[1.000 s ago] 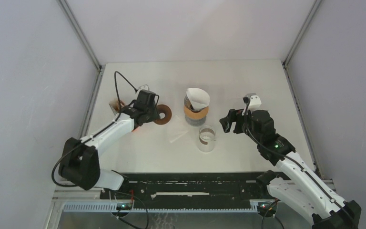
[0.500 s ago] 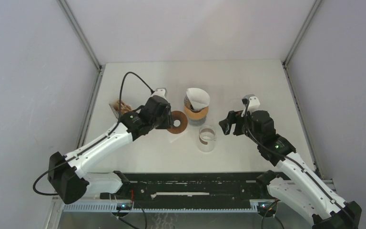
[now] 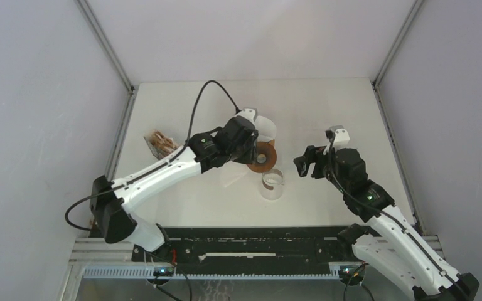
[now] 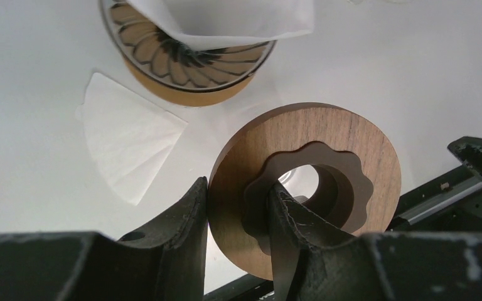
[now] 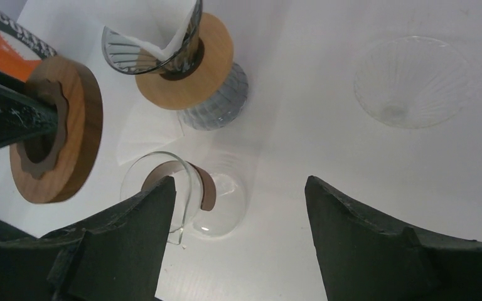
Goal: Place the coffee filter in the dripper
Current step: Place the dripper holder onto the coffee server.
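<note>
A white paper coffee filter [image 5: 157,25] stands opened in a dark ribbed dripper [image 5: 182,63] with a wooden collar, set on a grey glass base. The same dripper [image 4: 188,56] and filter [image 4: 226,19] lie at the top of the left wrist view. A second filter [image 4: 125,135], folded flat, lies on the table beside it. My left gripper [image 4: 238,207] is shut on the rim of a wooden ring [image 4: 307,188], one finger outside and one through the hole. It hangs just near-side of the dripper [image 3: 260,127]. My right gripper [image 5: 238,207] is open with nothing between its fingers.
A clear glass cup [image 5: 188,200] with a brown band stands to the left of the right gripper, near the ring [image 5: 56,132]. A clear glass cone [image 5: 411,81] rests on the table to the right. A packet [image 3: 160,143] sits at the left edge.
My left arm has carried the wooden ring rightward, from the left part of the table to right beside the dripper. The right gripper has hardly moved.
</note>
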Robot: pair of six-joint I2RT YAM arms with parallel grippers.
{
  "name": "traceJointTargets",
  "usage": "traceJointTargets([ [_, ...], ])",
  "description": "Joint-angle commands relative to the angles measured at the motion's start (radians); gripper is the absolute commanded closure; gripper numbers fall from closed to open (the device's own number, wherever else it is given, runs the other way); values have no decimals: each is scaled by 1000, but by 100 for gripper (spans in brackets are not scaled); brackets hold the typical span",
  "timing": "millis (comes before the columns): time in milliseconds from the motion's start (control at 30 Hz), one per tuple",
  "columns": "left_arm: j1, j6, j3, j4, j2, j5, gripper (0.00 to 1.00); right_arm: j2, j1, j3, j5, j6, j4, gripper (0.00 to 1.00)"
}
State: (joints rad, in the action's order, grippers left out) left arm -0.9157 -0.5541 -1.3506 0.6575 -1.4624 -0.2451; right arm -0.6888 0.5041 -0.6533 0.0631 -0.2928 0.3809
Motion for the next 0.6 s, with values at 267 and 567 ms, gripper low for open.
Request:
traceJointTargets([
  [267,-70,72,-202,67,-160,52,82,68,-1,-26,220,-57,53,16],
  [567,-84,100,-258,123,-242,79,82,70,-1,-24,225,-53,49,16],
])
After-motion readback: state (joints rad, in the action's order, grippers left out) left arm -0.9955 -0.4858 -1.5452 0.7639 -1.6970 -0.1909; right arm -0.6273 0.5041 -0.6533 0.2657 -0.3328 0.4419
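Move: The left hand already holds the brown dripper holder by its rim. The coffee server it is bound for stands about 6 cm to its right, 2 cm nearer the base and 14 cm below. The filter-lined dripper on its jug is some 10 cm ahead and 2 cm right, 11 cm lower; a flat paper filter lies 5 cm ahead, 6 cm left, 20 cm down. From the empty right hand the server is roughly 10 cm left, level fore and aft, 13 cm below. Still pinching the rim, one finger outside and one in the hole, the left hand carries the dripper holder about 5 cm right towards the top of the coffee server, sinking some 3 cm and turning around 10 degrees clockwise with a slight tilt. The open right hand backs off nearly 4 cm to the right, swivelling clockwise about 10 degrees, then slows to a stop. ##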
